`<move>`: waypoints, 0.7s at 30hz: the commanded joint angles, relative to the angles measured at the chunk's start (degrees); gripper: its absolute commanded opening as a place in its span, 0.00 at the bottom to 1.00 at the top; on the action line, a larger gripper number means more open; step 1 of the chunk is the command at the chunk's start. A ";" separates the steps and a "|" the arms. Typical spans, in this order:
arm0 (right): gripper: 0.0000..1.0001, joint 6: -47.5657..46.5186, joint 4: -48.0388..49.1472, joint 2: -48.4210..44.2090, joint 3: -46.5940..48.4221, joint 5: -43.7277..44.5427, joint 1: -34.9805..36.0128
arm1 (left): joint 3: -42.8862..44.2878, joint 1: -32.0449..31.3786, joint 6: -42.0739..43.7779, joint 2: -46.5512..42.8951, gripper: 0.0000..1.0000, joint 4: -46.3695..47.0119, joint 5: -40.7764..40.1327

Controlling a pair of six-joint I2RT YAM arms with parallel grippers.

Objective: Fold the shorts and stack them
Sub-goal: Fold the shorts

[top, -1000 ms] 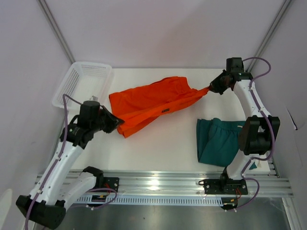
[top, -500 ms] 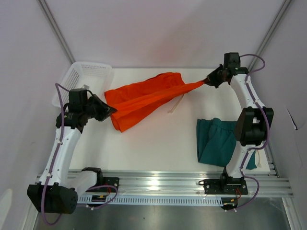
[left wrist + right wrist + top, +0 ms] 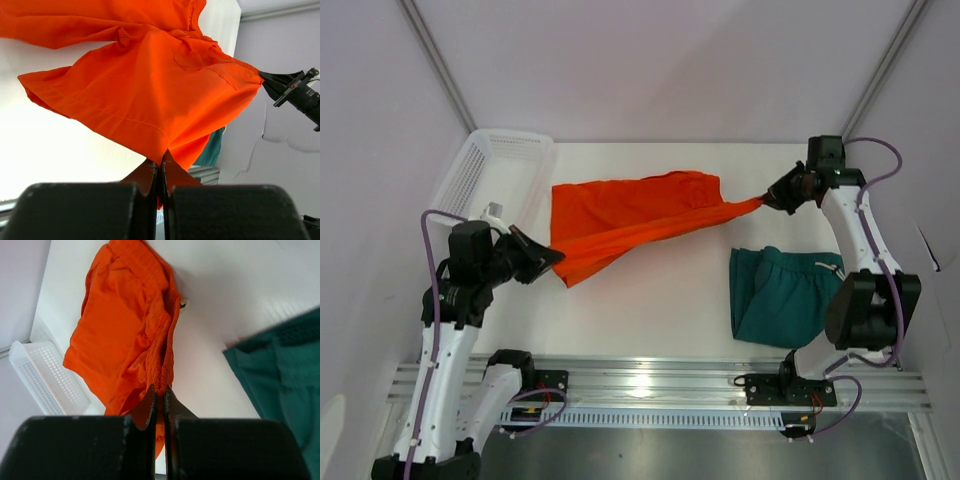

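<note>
The orange shorts (image 3: pixel 630 215) hang stretched above the table between both grippers. My left gripper (image 3: pixel 556 256) is shut on a leg hem at the left end (image 3: pixel 162 152). At the right end my right gripper (image 3: pixel 767 198) is shut on the gathered waistband (image 3: pixel 161 389). The orange shorts (image 3: pixel 150 85) spread wide in the left wrist view and hang as a long drape (image 3: pixel 125 335) in the right wrist view. The teal-green shorts (image 3: pixel 780 295) lie folded on the table at the right, also seen in the right wrist view (image 3: pixel 280 370).
A white mesh basket (image 3: pixel 490 185) stands at the table's back left corner, close behind the left arm (image 3: pixel 470 270). The right arm (image 3: pixel 865 290) rises over the teal-green shorts. Walls close in on both sides.
Both grippers have shifted, the left one slightly to the left and the right one to the right and nearer. The orange shorts moved with them and stay stretched.
</note>
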 commanded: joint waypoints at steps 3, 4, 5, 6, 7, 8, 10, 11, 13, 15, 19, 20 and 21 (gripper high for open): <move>0.00 -2.94 -2.86 -12.26 -6.45 5.98 -3.18 | -2.14 -4.72 -2.22 -5.25 0.00 -3.40 -1.43; 0.00 -3.12 -2.69 -13.42 -8.46 5.98 -3.45 | -2.23 -6.12 -2.75 -5.34 0.00 -3.58 -1.69; 0.00 -3.21 -2.77 -14.30 -9.26 5.81 -4.06 | -2.23 -6.57 -2.75 -5.26 0.00 -3.23 -2.30; 0.00 -3.30 -2.69 -15.18 -9.62 5.54 -4.24 | -1.88 -6.83 -2.49 -4.74 0.00 -3.23 -2.83; 0.00 -3.21 -2.69 -15.10 -9.53 5.63 -4.33 | -0.31 -6.84 -1.36 -3.86 0.00 -3.23 -3.53; 0.00 -2.86 -2.86 -14.84 -9.10 5.72 -4.59 | 0.40 -6.75 -0.65 -1.24 0.00 -3.14 -4.58; 0.00 -2.68 -3.39 -12.73 -7.78 5.63 -4.68 | 2.77 -6.75 0.84 2.54 0.00 -1.92 -4.59; 0.00 -2.07 -3.65 -11.85 -5.86 5.72 -4.77 | 4.61 -6.66 1.29 4.74 0.00 -1.12 -4.33; 0.00 -1.54 -3.83 -9.04 -4.09 5.54 -4.77 | 7.60 -6.14 2.42 10.63 0.00 -0.33 -4.24; 0.00 -0.67 -4.18 -5.98 -1.02 5.72 -4.77 | 11.03 -5.00 2.87 15.19 0.00 0.90 -4.60; 0.00 0.66 -4.09 -0.79 3.55 5.54 -4.77 | 15.69 -3.24 3.75 21.18 0.00 2.84 -4.15; 0.00 0.83 -4.18 0.45 5.91 5.54 -4.77 | 17.27 -2.97 4.01 22.50 0.00 2.58 -3.81; 0.00 1.01 -4.18 1.68 7.15 5.45 -4.68 | 19.37 -2.62 4.36 23.91 0.00 2.31 -3.54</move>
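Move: The orange shorts are still pinched at a corner in each hand, with the rest lying spread on the table. The middle of this spread part is some 29 cm ahead, 19 cm right and 24 cm below the left hand, and about 10 cm ahead, 34 cm left and 19 cm below the right. The white basket stands roughly 38 cm ahead and 21 cm left of the left hand, some 20 cm below it. The folded green shorts lie about 15 cm back and 7 cm right of the right hand, 18 cm below it. The orange shorts, still gripped at both ends, are first drawn back towards the robot and to the right, then swung forward again. The left hand backs some 3 cm, then reverses and sweeps about 10 cm forward, its fingers tipping down slightly. The right hand draws back about 6 cm, rising a little, then returns about 5 cm forward and sinks, ending roughly 4 cm farther right. Both grippers stay shut on the cloth. ##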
